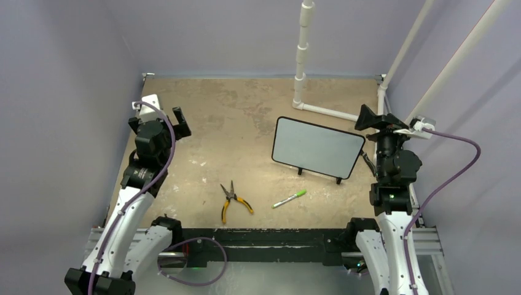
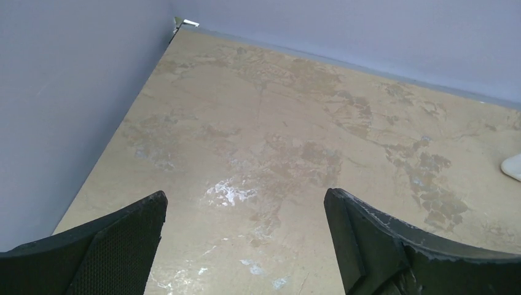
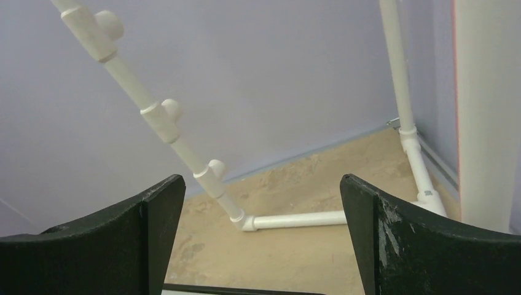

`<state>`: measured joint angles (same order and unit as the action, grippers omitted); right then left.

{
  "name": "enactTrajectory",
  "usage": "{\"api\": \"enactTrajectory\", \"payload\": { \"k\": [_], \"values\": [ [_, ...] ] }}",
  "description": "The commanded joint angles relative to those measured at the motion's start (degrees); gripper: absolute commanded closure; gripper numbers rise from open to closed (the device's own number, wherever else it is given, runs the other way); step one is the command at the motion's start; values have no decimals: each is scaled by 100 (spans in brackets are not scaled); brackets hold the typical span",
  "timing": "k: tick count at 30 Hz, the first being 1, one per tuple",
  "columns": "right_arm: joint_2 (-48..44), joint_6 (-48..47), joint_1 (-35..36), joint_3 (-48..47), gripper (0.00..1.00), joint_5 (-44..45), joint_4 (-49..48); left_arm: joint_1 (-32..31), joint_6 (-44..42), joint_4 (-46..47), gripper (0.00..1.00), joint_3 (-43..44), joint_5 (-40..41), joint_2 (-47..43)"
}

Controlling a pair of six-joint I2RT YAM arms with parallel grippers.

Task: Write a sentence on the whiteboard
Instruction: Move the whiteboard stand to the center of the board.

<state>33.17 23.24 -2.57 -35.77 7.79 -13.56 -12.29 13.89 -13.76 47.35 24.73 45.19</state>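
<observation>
The whiteboard (image 1: 317,147) stands on two small black feet right of the table's centre, tilted back, with a thin black frame. Its face looks blank from above, so no sentence is written yet. In the right wrist view only the whiteboard's top edge (image 3: 233,289) shows at the bottom. A green marker (image 1: 289,198) lies on the table in front of the board. My left gripper (image 1: 156,118) (image 2: 246,203) hovers open over the far left of the table, holding nothing. My right gripper (image 1: 387,120) (image 3: 263,184) is open and empty just right of the board.
Yellow-handled pliers (image 1: 232,200) lie left of the marker. A white pipe frame (image 1: 301,61) (image 3: 295,219) rises from the back of the table behind the board, with a run along the right edge. Purple walls close in the left, back and right sides.
</observation>
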Motion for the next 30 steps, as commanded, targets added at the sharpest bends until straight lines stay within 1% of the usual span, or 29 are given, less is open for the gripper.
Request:
{"api": "enactTrajectory", "payload": {
  "k": [1, 3, 7, 9, 11, 14, 17, 20, 21, 25, 28, 30],
  "values": [
    [30, -269, -7, -229, 1, -675, -1, 61, 10, 159, 1, 114, -77, 243],
    [13, -294, -7, -214, 1, -1135, -12, 61, 55, 163, 1, 92, -264, 392],
    [112, -88, -7, -210, 3, -1643, 354, 56, 72, -68, 1, 193, -955, 825],
    [156, -95, -7, -183, 4, -1700, 584, 47, 38, -125, 2, 192, -1411, 945],
    [115, -178, -7, -139, 4, -1512, 758, -116, 141, -32, 8, 77, -1808, 926],
    [-66, -232, -7, -1, 4, -1253, 818, -890, 556, 211, 10, -144, -1548, 819],
    [-208, -199, -7, 86, 3, -1097, 764, -1612, 1264, 530, 11, -507, -1300, 893],
    [-229, -214, -7, 52, 3, -1003, 765, -2503, 1929, 1247, 14, -1032, -846, 1093],
    [-230, -215, -7, 41, 3, -961, 793, -2827, 2107, 1742, 15, -1160, -692, 1202],
    [-297, -170, -7, 53, 3, -855, 846, -3968, 2605, 2861, 18, -1375, -57, 1804],
    [-389, -122, -7, 114, 3, -798, 876, -4828, 2618, 3466, 22, -1205, 533, 2483],
    [-425, -94, -7, 120, 3, -796, 912, -5186, 2587, 3737, 24, -986, 750, 3049]
  ]
}}
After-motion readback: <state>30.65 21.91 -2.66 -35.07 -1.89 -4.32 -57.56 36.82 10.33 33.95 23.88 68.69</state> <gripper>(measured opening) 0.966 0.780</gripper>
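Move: The whiteboard's middle lies about 52 cm to the left hand's right, level with it fore and aft and some 20 cm lower. From that hand the pliers lie 21 cm right and 15 cm back, the marker 42 cm right and 15 cm back, both on the table about 27 cm below. From the right hand the whiteboard is about 13 cm left, 2 cm ahead and 28 cm down, and the white pipe elbow 22 cm left and 22 cm ahead, 34 cm down. Rightward in a fast sweep, after a short dip forward and down, the left hand crosses nearly 30 cm towards the whiteboard, sinking about 15 cm and drawing back some 7. It swings about 40 degrees clockwise, tips down and rolls its left side lower, its open fingers narrowing a little. The empty right hand eases left and down, dipping its fingers towards the whiteboard's top right corner. ##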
